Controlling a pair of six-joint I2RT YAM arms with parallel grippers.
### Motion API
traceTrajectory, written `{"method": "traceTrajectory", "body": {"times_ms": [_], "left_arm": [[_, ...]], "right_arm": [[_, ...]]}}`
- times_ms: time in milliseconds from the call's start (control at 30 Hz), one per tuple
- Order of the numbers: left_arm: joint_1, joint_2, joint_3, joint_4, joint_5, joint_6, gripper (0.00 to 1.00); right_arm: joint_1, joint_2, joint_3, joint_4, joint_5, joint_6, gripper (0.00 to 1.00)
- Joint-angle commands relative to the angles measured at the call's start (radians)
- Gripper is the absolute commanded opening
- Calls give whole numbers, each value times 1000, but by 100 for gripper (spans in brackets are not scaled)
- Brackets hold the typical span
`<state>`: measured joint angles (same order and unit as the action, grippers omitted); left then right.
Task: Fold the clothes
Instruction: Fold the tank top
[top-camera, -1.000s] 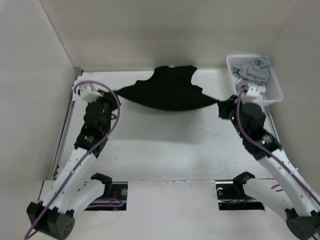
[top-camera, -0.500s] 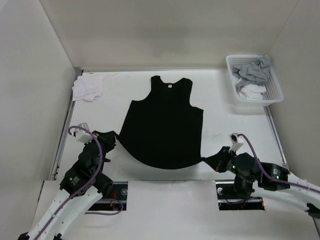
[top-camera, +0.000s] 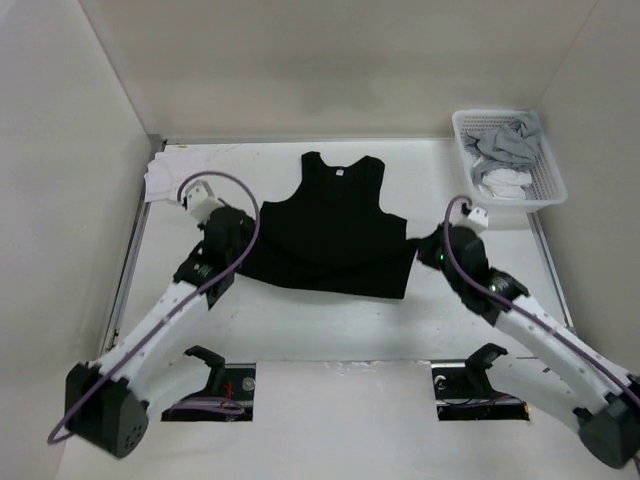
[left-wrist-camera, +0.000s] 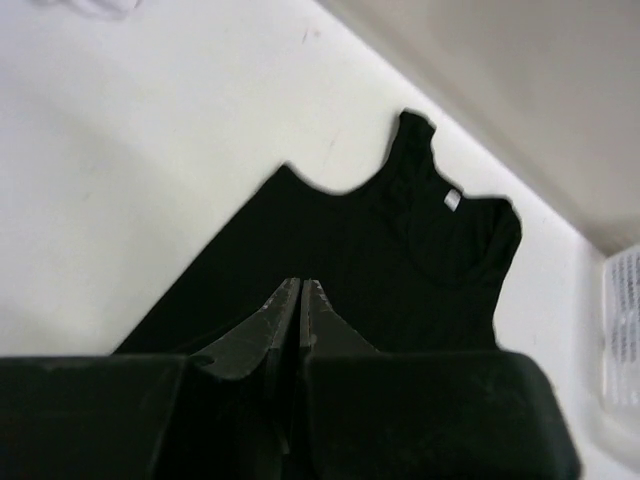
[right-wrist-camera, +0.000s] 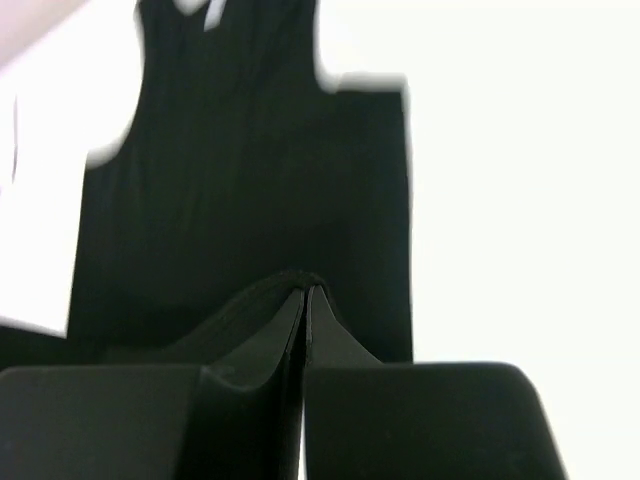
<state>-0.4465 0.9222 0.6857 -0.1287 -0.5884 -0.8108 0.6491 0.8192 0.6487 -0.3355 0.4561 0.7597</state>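
Observation:
The clothes are a plain black top lying mid-table, neckline toward the back wall. Its lower part is lifted and doubled back over the body. My left gripper is shut on the hem's left corner, and the shoulder straps and white neck label show ahead of its fingers on the clothes. My right gripper is shut on the hem's right corner. In the right wrist view the black hem drapes over its fingertips above the clothes.
A white basket with grey and white garments stands at the back right, just behind my right arm. A white cloth lies at the back left corner. Pale walls close in the table on three sides.
Half a second ago the clothes lay flat at full length with both grippers at the bottom corners near the front. Both have since carried the hem back toward the middle.

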Motion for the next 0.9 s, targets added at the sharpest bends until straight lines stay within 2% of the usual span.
{"method": "traceTrajectory", "body": {"times_ms": [0, 100, 200, 367, 500, 567, 633, 667, 700, 800, 867], "left_arm": [[82, 185, 128, 293, 67, 24, 1], [151, 340, 208, 350, 84, 2, 1], [209, 511, 337, 374, 128, 1, 1], [242, 788, 618, 370, 202, 30, 1], [251, 1038, 861, 284, 260, 64, 5], [259, 1133, 945, 259, 257, 62, 11], [272, 1182, 992, 250, 268, 56, 20], [277, 1185, 996, 254, 272, 61, 25], [283, 1170, 980, 262, 268, 67, 29], [292, 1056, 849, 306, 260, 68, 32], [289, 936, 679, 352, 249, 55, 32]], "right_arm": [[-224, 174, 92, 366, -273, -140, 0], [-358, 351, 164, 513, -353, -125, 0], [-443, 497, 270, 576, -408, -105, 0], [-510, 792, 547, 553, -459, -99, 0], [-529, 1071, 805, 477, -496, -91, 2], [-529, 1185, 914, 460, -487, -83, 11], [-529, 1254, 979, 452, -481, -62, 27], [-529, 1262, 983, 455, -478, -51, 36], [-524, 1253, 976, 449, -468, -51, 40], [-516, 1154, 872, 448, -398, -68, 43], [-481, 1045, 752, 464, -352, -79, 43]]}}
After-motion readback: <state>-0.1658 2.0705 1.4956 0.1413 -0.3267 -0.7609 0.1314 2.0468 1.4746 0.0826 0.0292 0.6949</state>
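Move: Each hand already holds a hem corner. For the left hand, the tank top's left strap end lies about 28 cm ahead, 14 cm right and 10 cm below; a folded white cloth lies roughly 22 cm ahead and 24 cm left. For the right hand, the right strap end is some 31 cm ahead, 9 cm left and 8 cm lower, with the laundry basket about 30 cm ahead and 31 cm right. Both hands carry the pinched hem about 30 cm forward over the tank top, then sink and let go. ##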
